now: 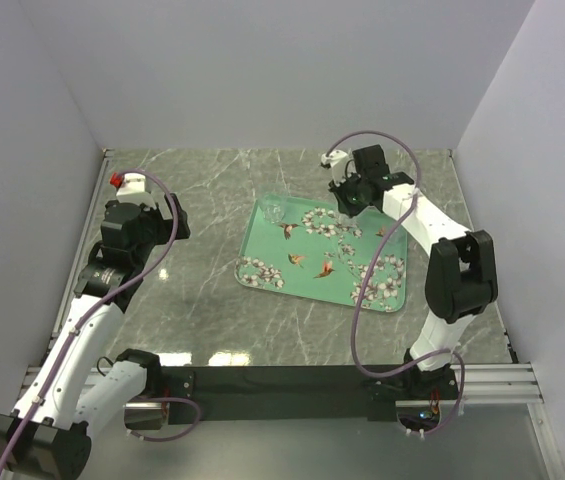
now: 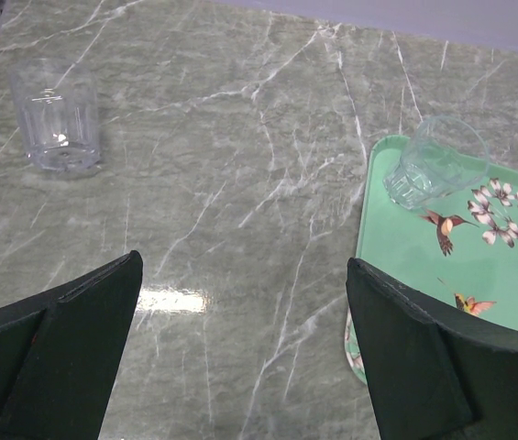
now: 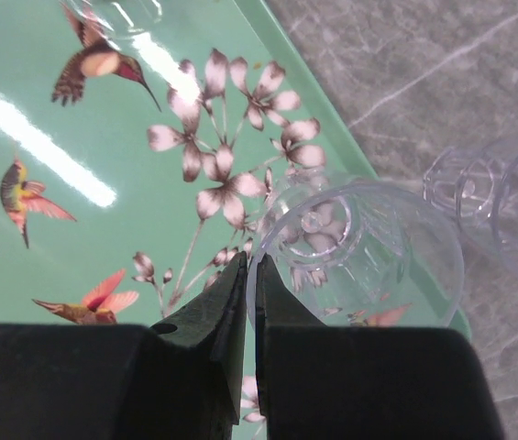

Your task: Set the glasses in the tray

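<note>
The mint-green tray [image 1: 245, 252] with birds and blossoms lies in the middle of the table. One clear glass [image 1: 275, 211] stands in its far left corner, also seen in the left wrist view [image 2: 433, 160]. My right gripper [image 3: 251, 275] is shut on the rim of a second glass [image 3: 369, 247], held tilted over the tray's [image 3: 57, 137] far right edge. A third glass [image 3: 506, 197] stands on the marble just outside that edge. Another glass [image 2: 55, 115] stands on the table far to the left. My left gripper [image 2: 240, 348] hangs open over bare marble, left of the tray [image 2: 396, 247].
The table is grey-green marble, walled in by white panels on three sides. A metal rail runs along its left edge. The right arm [image 1: 457, 270] reaches over the tray's right side, with its cable looping across the tray's near right corner.
</note>
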Robot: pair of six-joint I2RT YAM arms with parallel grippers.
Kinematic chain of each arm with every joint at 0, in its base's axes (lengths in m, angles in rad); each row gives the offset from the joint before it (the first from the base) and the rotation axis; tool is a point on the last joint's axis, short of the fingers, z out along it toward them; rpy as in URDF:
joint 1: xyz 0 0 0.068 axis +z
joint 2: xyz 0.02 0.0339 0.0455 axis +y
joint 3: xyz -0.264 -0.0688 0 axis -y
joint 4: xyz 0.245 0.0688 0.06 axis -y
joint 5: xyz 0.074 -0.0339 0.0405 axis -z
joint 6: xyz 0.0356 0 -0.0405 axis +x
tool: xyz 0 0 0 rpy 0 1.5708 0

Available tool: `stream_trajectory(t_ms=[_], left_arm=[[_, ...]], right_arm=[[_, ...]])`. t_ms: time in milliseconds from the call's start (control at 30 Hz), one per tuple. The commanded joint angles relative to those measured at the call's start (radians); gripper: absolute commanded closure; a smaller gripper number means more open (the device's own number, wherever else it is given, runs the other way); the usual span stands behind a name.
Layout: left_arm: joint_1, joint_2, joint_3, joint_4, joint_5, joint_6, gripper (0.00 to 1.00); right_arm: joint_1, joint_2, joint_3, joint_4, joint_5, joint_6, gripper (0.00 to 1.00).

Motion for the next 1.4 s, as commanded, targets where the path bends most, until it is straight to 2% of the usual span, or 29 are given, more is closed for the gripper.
stream_trajectory(t_ms=[0,500,567,600,667,700,800,900,1033,1367], left_arm=[[0.003,-0.018,-0.005,0.029,-0.015,0.016,0.01],[0.003,-0.018,-0.006,0.031,-0.014,0.016,0.00],[0.003,-0.016,-0.006,0.031,-0.015,0.016,0.00],[0.003,-0.016,-0.008,0.031,-0.017,0.016,0.01],[0.003,-0.016,-0.008,0.029,-0.018,0.016,0.01],[0.003,-0.018,-0.008,0.031,-0.021,0.016,0.01],[0.003,-0.016,-0.009,0.032,-0.023,0.016,0.01],[0.003,-0.018,-0.011,0.035,-0.026,0.016,0.01],[0.003,-0.018,-0.017,0.041,-0.034,0.013,0.00],[0.012,-0.008,-0.031,0.057,-0.087,-0.001,0.01]], right_arm=[[-0.035,-0.065,-0.046,0.063,-0.001,-0.001,1.00],[-0.116,-0.109,-0.163,0.102,0.007,0.002,0.99],[-0.119,-0.108,-0.163,0.100,0.013,0.000,0.93],[-0.123,-0.109,-0.161,0.097,0.010,0.000,0.79],[-0.123,-0.129,-0.161,0.094,-0.007,0.002,0.65],[-0.123,-0.137,-0.163,0.094,-0.009,0.005,0.53],[-0.126,-0.177,-0.153,0.085,-0.022,0.009,0.41],[-0.135,-0.230,-0.146,0.070,-0.050,0.022,0.37],[-0.170,-0.313,-0.159,0.050,-0.131,0.042,0.36],[-0.244,-0.577,-0.395,0.060,-0.364,0.078,0.36]])
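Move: The right hand holds a glass by its rim over the tray, bound for the free spot in the far right corner, about 8 cm to its right, level fore and aft, its floor some 10 cm below. A glass already in the tray lies about 13 cm right and 1 cm back; another outside it, 11 cm ahead and 7 cm right. From the left hand the spot is roughly 45 cm right and 10 cm ahead. Right hand carries the glass 6 cm right, 3 cm down onto the tray, opens, then rises 11 cm, drawing back. ##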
